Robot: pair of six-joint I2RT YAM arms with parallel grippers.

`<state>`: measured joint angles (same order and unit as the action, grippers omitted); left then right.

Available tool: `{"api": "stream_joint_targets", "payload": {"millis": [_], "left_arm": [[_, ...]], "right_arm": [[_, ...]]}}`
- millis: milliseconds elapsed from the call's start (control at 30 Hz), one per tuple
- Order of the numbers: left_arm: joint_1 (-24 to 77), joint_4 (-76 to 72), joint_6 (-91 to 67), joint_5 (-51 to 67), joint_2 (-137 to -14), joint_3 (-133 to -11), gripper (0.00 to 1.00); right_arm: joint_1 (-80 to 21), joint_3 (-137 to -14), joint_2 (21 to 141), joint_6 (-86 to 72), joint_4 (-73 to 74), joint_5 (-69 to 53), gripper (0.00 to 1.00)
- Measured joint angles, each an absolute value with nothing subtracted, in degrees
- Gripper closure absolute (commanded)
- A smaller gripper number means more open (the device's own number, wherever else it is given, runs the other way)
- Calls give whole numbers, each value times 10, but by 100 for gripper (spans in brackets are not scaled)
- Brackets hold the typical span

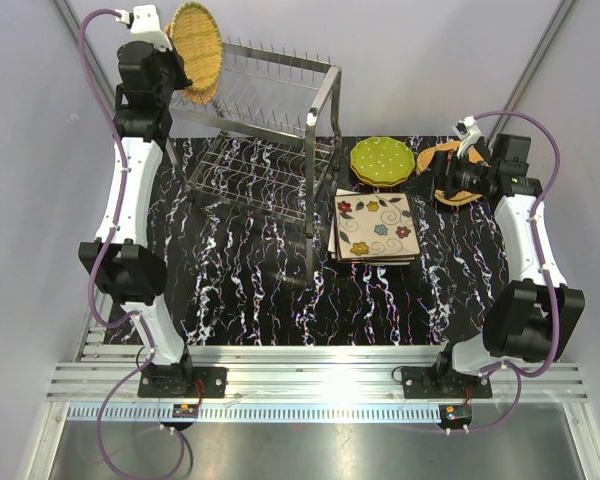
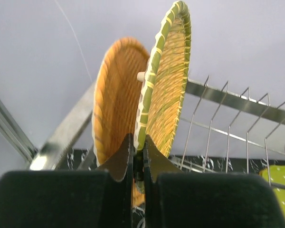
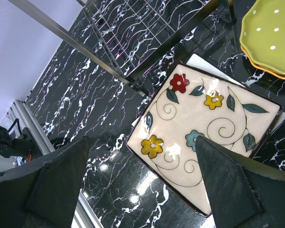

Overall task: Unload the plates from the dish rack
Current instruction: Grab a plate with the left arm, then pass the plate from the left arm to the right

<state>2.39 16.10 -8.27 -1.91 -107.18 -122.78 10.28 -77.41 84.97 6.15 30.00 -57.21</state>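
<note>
The steel wire dish rack [image 1: 265, 125] stands at the back left of the table. At its top left corner, my left gripper [image 1: 176, 76] [image 2: 138, 148] is shut on the green-edged rim of a woven wicker plate [image 1: 198, 45] [image 2: 170, 83] standing upright. A second, orange wicker plate [image 2: 115, 97] stands just behind it. On the table to the right lie a stack of square cream flowered plates [image 1: 374, 228] [image 3: 206, 128], green dotted plates [image 1: 382, 160] [image 3: 270, 33] and another wicker plate [image 1: 442, 158]. My right gripper [image 1: 446, 182] [image 3: 140, 147] hovers open above them, holding nothing.
The rack's upright prongs [image 2: 228, 118] run to the right of the held plate. A rack leg [image 3: 128, 78] and lower grid shelf [image 1: 255, 180] stand left of the square plates. The black marbled tabletop [image 1: 250, 290] stretches toward the arm bases.
</note>
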Motion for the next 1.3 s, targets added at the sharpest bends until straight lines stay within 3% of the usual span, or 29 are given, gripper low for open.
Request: {"api": "stream_joint_targets", "payload": {"millis": [633,1067,1300], "left_arm": [[24,-6,-91,11,-988,-1156,100],[26,-102,-341,143,-799,-933,100],[76,-154,-428,224,-720,-778,100]], "right_arm": [[103,-773,849,82,301,-582,0],[77,-787,820,176,331,-651,0],[-15,-794,773,174,337,-682,0]]}}
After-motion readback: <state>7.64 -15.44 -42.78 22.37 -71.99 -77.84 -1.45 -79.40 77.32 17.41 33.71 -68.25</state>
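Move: Pinched by its near rim in the left hand and already raised a little in its slot, the yellow-green woven plate is bound for the middle, where the flowered plate lies roughly 55 cm to the right, 12 cm back and 43 cm below. The orange woven plate stands some 11 cm ahead and 4 cm left, about level. From the open right hand, the yellow-green plate is about 67 cm left, 28 cm ahead and 23 cm up. Keeping its pinch on the rim, the left hand lifts the yellow-green plate about 11 cm out of its slot, then draws it back some 18 cm and swings right about 12 cm, sinking in the last third as the wrist rolls left side down and turns clockwise some 35 degrees. Late on, the right hand, fingers wide open, moves left, back and up towards it. ##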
